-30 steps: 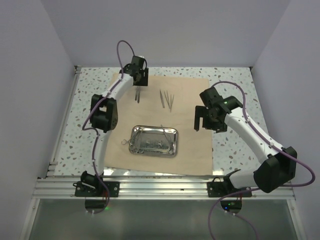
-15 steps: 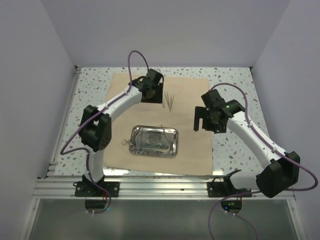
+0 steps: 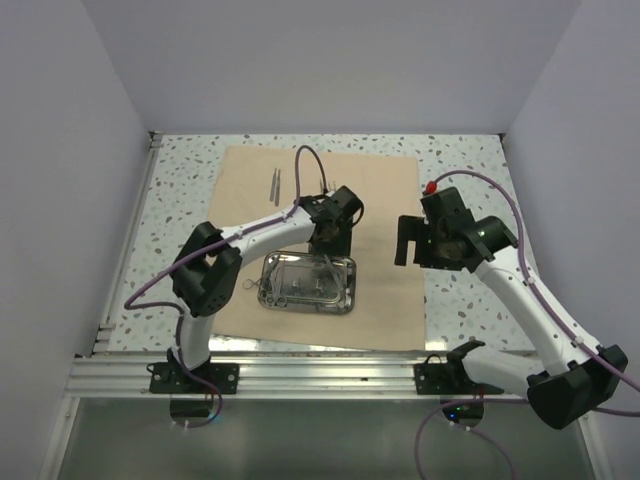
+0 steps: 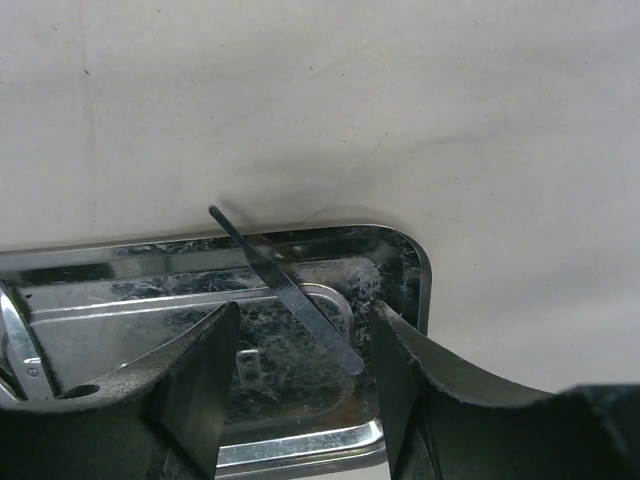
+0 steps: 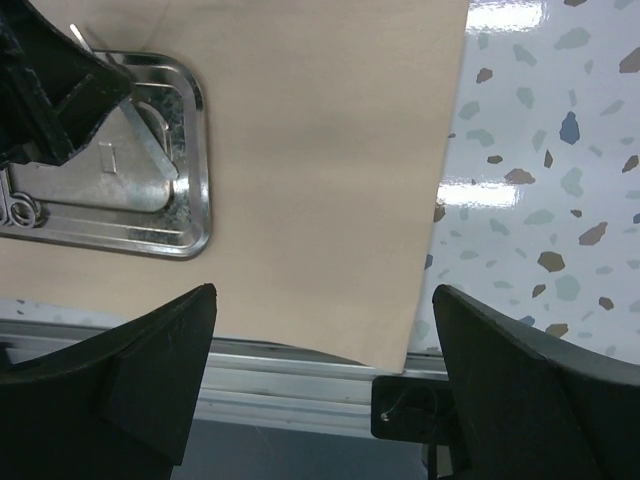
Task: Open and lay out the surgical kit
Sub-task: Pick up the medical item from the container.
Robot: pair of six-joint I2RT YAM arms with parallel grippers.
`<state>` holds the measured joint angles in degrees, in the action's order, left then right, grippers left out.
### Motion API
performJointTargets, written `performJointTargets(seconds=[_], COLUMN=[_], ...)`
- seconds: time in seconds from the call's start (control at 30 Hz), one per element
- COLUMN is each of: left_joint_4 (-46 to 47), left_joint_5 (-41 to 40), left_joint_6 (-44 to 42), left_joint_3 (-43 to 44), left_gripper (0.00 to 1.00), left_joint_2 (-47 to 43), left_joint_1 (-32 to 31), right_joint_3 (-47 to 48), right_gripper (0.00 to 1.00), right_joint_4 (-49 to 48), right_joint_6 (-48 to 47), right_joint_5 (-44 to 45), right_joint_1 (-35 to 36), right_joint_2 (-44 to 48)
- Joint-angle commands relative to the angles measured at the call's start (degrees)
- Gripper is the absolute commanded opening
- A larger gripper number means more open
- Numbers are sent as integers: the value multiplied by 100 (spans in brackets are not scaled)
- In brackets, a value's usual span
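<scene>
The beige cloth wrap (image 3: 385, 290) lies spread flat on the table. On it stands the steel tray (image 3: 350, 292), with scissors-like instruments inside and ring handles (image 3: 248, 285) poking over its left rim. Tweezers (image 3: 273, 186) lie on the cloth at the far left. My left gripper (image 3: 330, 243) hangs over the tray's far right corner (image 4: 410, 262). A thin flat instrument (image 4: 290, 295) leans on the rim between its jaws, which stand apart and do not touch it (image 4: 305, 340). My right gripper (image 3: 405, 245) hovers open over the cloth's right part (image 5: 325, 292), nothing in it.
The cloth's right edge (image 5: 440, 200) ends on speckled terrazzo table (image 3: 470, 300). An aluminium rail (image 3: 320, 372) runs along the near edge with both arm bases. Grey walls close in left, right and behind. The left arm's head covers the cloth's middle far part.
My left arm swung from the cloth's far left, where the tweezers stay lying, down to the tray, and its jaws narrowed a little. The right arm drifted slightly nearer, still open.
</scene>
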<state>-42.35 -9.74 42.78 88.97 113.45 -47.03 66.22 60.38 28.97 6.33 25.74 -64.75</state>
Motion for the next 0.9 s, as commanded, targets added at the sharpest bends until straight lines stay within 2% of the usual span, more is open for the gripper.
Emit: performJointTargets(seconds=[0.0,0.57,0.77,0.87], left_joint_4=[60,578,622,579], left_joint_5=[-143,-468,-415,-406], left_joint_6=[362,415,327,266], left_joint_3=[-134,-433,-389,-433], left_gripper=[57,56,39,23], left_joint_2=[142,608,881,890], left_joint_1=[-131,-158,-149,-105], right_joint_3=[14,-3,-12,-47], right_gripper=[94,94,94,94], right_joint_4=[254,615,659,659], right_joint_6=[-199,-331,-340,-313], right_joint_5=[-123,9,44,79], right_joint_1=[-16,-16,-7,-16], right_joint_2=[234,490,472,472])
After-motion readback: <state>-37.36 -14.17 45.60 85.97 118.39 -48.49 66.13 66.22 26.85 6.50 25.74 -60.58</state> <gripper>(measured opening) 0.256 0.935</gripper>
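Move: The medical item, a slim handle lying aslant over the tray's far rim, has its middle almost under my left hand, about 5 cm below and some 2 cm back. The tray's middle is 6 cm back and 6 cm left; the scissors in it lie some 13 cm left and 6 cm back. A dark tool already laid out is about 20 cm ahead and 2 cm left. From my right hand the medical item lies 6 cm ahead, 18 cm left, 17 cm down. I sink my left hand about 5 cm onto the medical item, easing some 2 cm back on the way and then forward again by as much, hardly turning the wrist. Once down, I close the fingers from a bit over half open to about a quarter, bringing the pads onto the sides of its forward half. My empty right hand draws about 3 cm back and to the right, away from the tray, staying wide open. ##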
